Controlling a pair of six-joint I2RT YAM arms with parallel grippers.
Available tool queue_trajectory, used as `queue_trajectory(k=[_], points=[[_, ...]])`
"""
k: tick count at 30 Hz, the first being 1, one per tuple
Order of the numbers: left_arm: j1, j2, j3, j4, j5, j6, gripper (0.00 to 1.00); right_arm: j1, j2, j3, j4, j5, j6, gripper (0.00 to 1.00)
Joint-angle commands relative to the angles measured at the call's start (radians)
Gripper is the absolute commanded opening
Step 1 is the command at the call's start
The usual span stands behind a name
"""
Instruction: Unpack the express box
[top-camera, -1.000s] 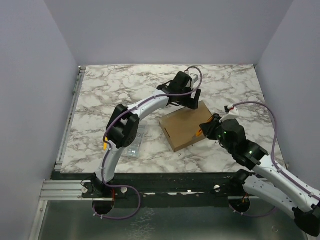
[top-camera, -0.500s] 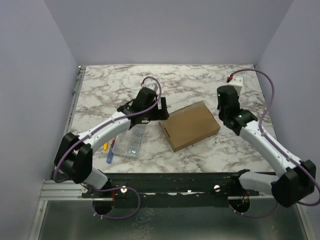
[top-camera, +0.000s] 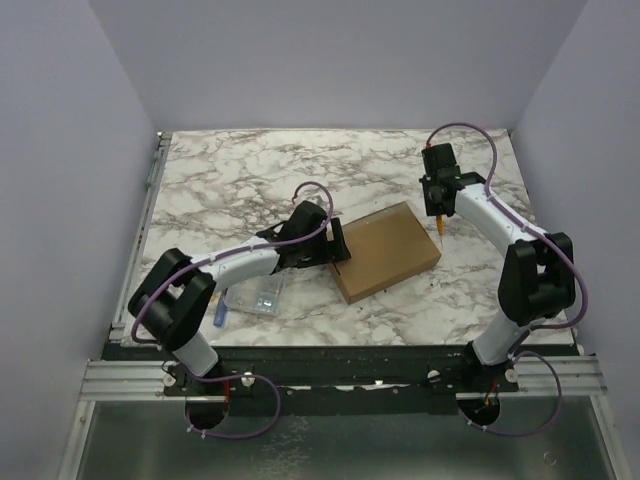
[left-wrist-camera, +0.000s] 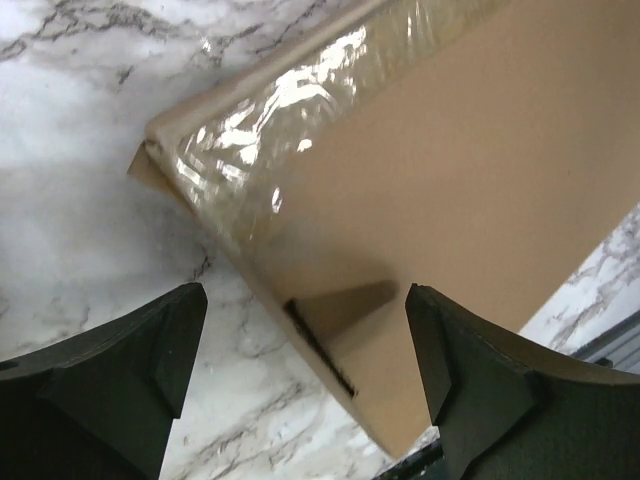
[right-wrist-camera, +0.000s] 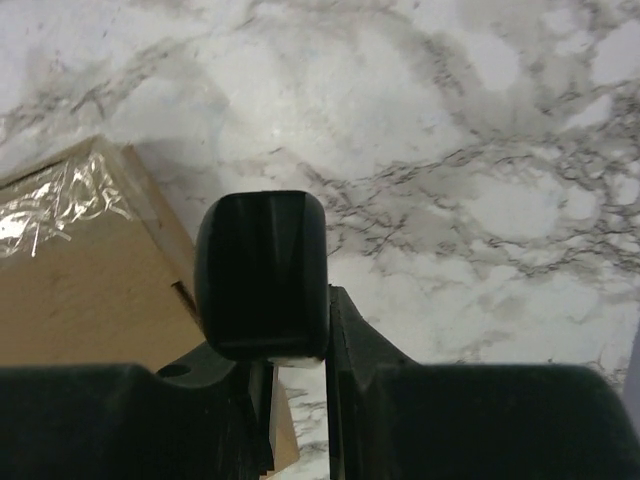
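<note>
The brown cardboard express box (top-camera: 385, 250) lies flat and closed in the middle of the marble table. My left gripper (top-camera: 338, 247) is open at the box's left edge. In the left wrist view the left gripper (left-wrist-camera: 305, 300) has its jaws wide apart on either side of the box (left-wrist-camera: 450, 170) edge, where a tab slot and clear tape show. My right gripper (top-camera: 440, 212) hovers just past the box's far right corner. It is shut on a black-handled tool (right-wrist-camera: 262, 275) with an orange tip (top-camera: 441, 227). The right wrist view shows the box corner (right-wrist-camera: 80, 270) at left.
A clear organizer case (top-camera: 258, 292) of small parts lies left of the box, partly under the left arm. A blue pen (top-camera: 219, 315) lies beside it. Purple walls enclose the table on three sides. A metal rail (top-camera: 140, 240) runs along the left edge.
The left gripper came from the box's far side round to its left edge and lowered. The right arm swung from the box's near right side out to its far right corner.
</note>
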Motion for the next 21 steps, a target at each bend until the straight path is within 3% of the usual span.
queue_trajectory(k=[1, 6, 12, 18, 21], points=[[0.016, 0.105, 0.11, 0.043, 0.016, 0.016, 0.9, -0.003, 0.029, 0.018, -0.112, -0.191, 0.011, 0.0], [0.032, 0.245, 0.278, 0.004, 0.021, 0.091, 0.93, -0.003, -0.038, -0.077, -0.084, -0.341, 0.068, 0.0], [0.071, 0.473, 0.601, -0.1, 0.023, 0.231, 0.93, 0.027, -0.273, -0.305, 0.044, -0.518, 0.229, 0.0], [0.082, 0.76, 1.07, -0.209, 0.095, 0.398, 0.93, 0.144, -0.477, -0.47, 0.182, -0.543, 0.455, 0.0], [0.082, 0.862, 1.345, -0.416, -0.027, 0.525, 0.94, 0.164, -0.549, -0.495, 0.199, -0.516, 0.486, 0.0]])
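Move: The express box lies flat, its middle about 12 cm to the right of my left hand, level with it and some 4 cm below; my open fingers are over its left end. The clear parts case is about 25 cm to the left and 12 cm back, with the blue screwdriver 11 cm further left and 5 cm further back of the case. From my right hand, the middle of the box is roughly 17 cm left, 10 cm back and 8 cm lower. I spin the box between my hands. My left hand, fingers still wide, pushes its left end forward about 20 cm and some 9 cm right, fingertips tipping up a little. My right hand, still gripping the orange cutter, dips, then sweeps back and left along with the box's right end, rising slightly last and rolling its left side up some 30 degrees. ##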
